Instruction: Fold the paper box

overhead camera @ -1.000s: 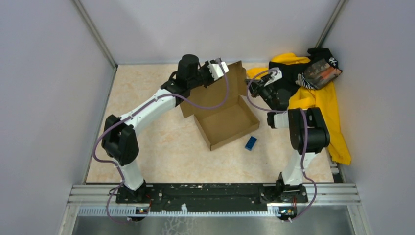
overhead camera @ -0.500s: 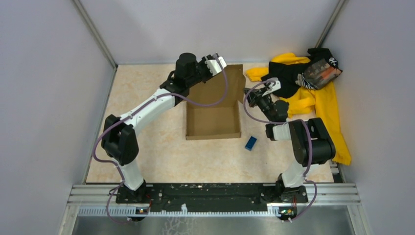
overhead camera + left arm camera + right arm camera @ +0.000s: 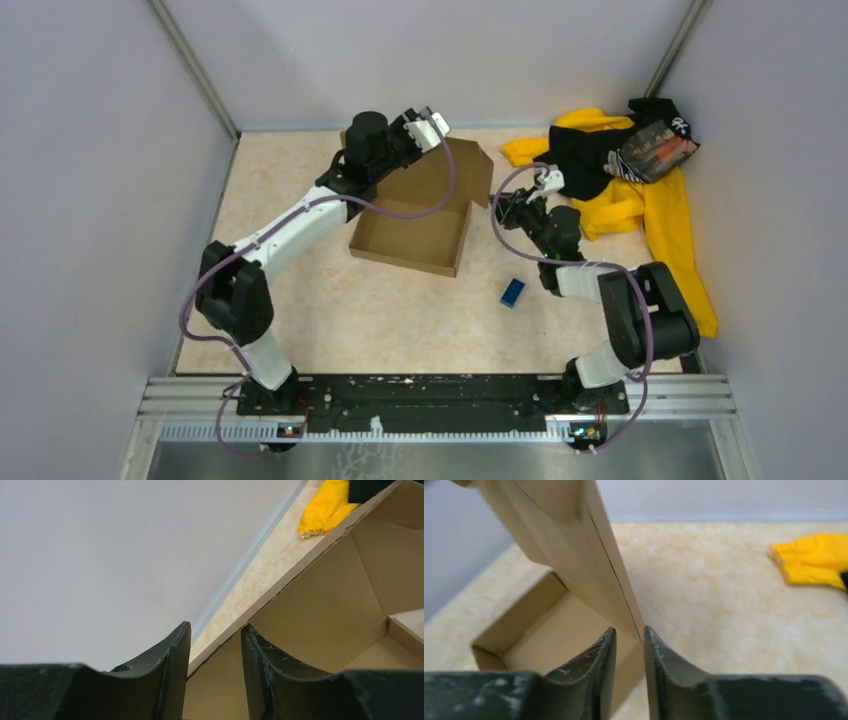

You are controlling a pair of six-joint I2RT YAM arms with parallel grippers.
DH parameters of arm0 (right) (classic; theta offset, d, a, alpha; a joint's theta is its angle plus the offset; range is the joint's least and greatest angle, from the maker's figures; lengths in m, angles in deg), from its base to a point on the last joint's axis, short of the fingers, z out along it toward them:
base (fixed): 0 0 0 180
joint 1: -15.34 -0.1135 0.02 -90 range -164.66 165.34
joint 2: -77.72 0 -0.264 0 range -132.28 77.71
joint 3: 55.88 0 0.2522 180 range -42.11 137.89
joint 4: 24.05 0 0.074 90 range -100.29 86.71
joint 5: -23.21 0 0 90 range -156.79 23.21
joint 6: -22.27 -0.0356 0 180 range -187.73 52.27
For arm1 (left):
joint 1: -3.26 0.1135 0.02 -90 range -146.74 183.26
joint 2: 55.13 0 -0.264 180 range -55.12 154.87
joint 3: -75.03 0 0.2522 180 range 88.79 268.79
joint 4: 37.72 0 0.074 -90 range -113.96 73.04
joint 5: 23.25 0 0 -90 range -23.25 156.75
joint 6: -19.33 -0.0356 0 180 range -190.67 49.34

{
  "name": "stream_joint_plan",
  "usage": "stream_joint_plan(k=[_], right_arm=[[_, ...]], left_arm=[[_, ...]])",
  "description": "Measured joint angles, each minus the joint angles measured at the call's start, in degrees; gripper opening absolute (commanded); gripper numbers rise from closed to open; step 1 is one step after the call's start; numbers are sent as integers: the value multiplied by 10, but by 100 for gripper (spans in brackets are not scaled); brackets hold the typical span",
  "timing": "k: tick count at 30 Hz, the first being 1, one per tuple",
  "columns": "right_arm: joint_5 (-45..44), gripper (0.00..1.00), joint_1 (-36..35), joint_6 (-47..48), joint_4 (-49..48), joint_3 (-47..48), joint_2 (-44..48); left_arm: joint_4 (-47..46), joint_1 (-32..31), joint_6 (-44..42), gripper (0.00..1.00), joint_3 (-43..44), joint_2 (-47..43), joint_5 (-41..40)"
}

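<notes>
The paper box (image 3: 410, 238) is a shallow brown tray on the table's far middle, its lid (image 3: 452, 178) raised. My left gripper (image 3: 430, 121) sits at the lid's far top edge. In the left wrist view that cardboard edge (image 3: 280, 587) runs between the spread fingers of the gripper (image 3: 216, 625), which stands open. My right gripper (image 3: 497, 208) is at the box's right side. The right wrist view shows its jaws (image 3: 629, 628) slightly parted, the lid's corner (image 3: 624, 605) just ahead of the tips, nothing clamped.
A small blue block (image 3: 513, 292) lies on the table near the right arm. A yellow-and-black cloth pile (image 3: 650, 200) fills the far right corner. Grey walls close the table on three sides, and the back wall stands close behind the left gripper.
The box has swung and slid to the left with the left gripper on its lid. The right gripper has followed and parted its jaws; the left jaws have widened a little.
</notes>
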State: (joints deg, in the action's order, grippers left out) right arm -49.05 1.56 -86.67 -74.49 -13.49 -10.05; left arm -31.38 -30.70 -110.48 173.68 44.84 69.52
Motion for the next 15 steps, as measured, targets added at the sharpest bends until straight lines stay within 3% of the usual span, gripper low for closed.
stream_joint_plan(k=[3,6,9,15], right_arm=[[-47,48,-2,5,123,20,35],[-101,54,-3,12,291,88,66],[-151,68,-3,14,428,151,92],[-233,71,-5,-37,637,171,165]], left_arm=[[-4,1,7,48,-7,-20,-10],[-8,2,19,49,-7,-45,-23],[-13,2,27,50,-12,-64,-33],[-11,2,42,49,-16,-89,-35]])
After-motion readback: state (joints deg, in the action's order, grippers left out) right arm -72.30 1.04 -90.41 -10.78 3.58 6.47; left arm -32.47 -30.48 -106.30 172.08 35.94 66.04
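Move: The left gripper's half-open fingers straddle the box lid's far edge; the lid's middle lies about 5 cm left, 2 cm back and 11 cm below that hand. The tray's middle is some 8 cm back, 6 cm left and 26 cm down. At the right fingertips is the edge of the lid's right flap, whose middle is about 4 cm ahead, 2 cm left and 3 cm above; from that hand, the blue block is about 16 cm back, 5 cm right and 16 cm down. Open the right gripper wide to let go of the lid's right flap and draw it about 7 cm to the right, ending slightly back, while tipping the fingers down some 30 degrees and turning them clockwise. Meanwhile raise the left gripper about 7 cm off the lid's far edge, drifting a little left and back, its fingers staying half open. ##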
